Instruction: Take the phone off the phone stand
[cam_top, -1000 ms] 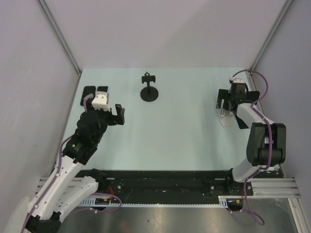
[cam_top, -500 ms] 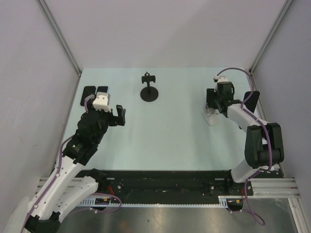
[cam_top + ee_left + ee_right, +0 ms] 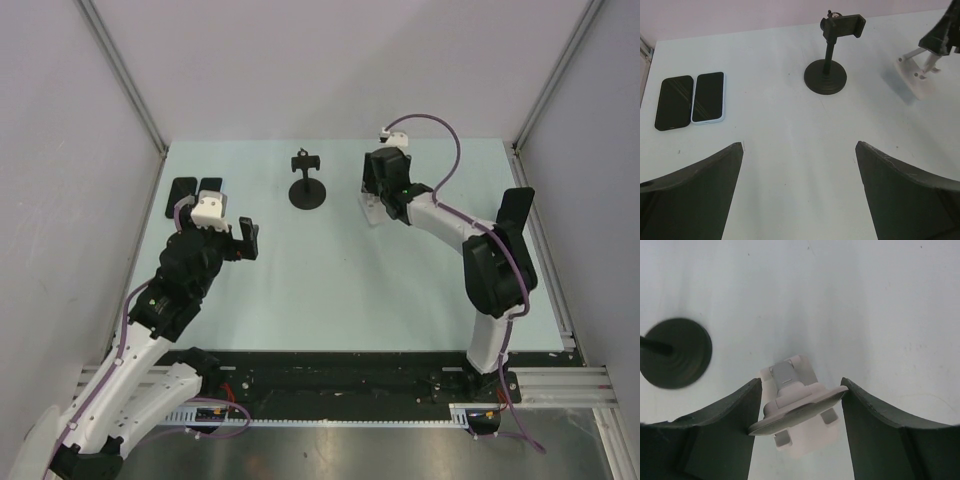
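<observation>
A white phone stand sits between my right gripper's fingers, which are shut on the edges of its flat plate. No phone is on it. From above, this gripper is right of the black phone stand, whose clamp holds nothing. Two phones lie flat at the far left: a black one and one in a pale blue case. My left gripper is open over bare table, nearer than the phones.
The white stand appears in the left wrist view at the upper right, its foot low over the table. A dark flat slab stands near the right wall behind my right arm. Walls enclose the pale green table on three sides.
My right gripper closed on the white stand and swept left with it, from the right edge to beside the black stand. The left arm has not moved.
</observation>
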### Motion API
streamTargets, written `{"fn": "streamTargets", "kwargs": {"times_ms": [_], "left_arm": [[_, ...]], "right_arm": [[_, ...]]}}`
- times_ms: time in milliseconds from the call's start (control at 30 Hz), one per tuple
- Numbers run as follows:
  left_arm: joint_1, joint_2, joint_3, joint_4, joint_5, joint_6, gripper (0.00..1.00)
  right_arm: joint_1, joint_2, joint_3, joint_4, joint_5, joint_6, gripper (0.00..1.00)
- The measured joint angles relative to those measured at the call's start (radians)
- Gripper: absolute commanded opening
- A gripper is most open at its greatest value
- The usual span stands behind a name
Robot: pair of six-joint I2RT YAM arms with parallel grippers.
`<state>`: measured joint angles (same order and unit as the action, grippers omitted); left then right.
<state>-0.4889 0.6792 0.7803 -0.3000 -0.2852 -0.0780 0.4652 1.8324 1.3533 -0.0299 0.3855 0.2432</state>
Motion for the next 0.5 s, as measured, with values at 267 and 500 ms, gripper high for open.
{"fn": "streamTargets", "kwargs": {"times_ms": [267, 500], "left_arm": [[-0.001, -0.002, -0.007, 0.003, -0.011, 0.000, 1.00], [-0.002, -0.002, -0.016, 0.006, -0.026, 0.001, 1.00]], "right_arm": [[0.071, 0.282, 0.429, -0.135, 0.171, 0.093, 0.00], [0.104, 0.519, 0.781, -0.280, 0.264, 0.146, 0.01]]}}
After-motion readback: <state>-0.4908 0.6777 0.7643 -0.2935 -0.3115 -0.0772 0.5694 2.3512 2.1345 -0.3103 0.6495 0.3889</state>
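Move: Some 9 cm ahead and 8 cm left of the right hand, about 14 cm below it, lies the bare table just right of the black stand; the white phone stand is already in its fingers. The black stand is about 8 cm ahead and 17 cm left, its middle 8 cm lower; the pale phone lies level with it, 26 cm farther left. From the idle left hand, that bare spot is some 30 cm ahead, 27 cm right and 26 cm below. Carrying the white phone stand through the air, the right hand sweeps forward about 9 cm and left nearly 8 cm towards the black stand, bound for the clear table on its right. It climbs slightly, then slows and begins to sink by a centimetre, turning some 10 degrees clockwise on the way while the fingers keep their pinch on the stand. ##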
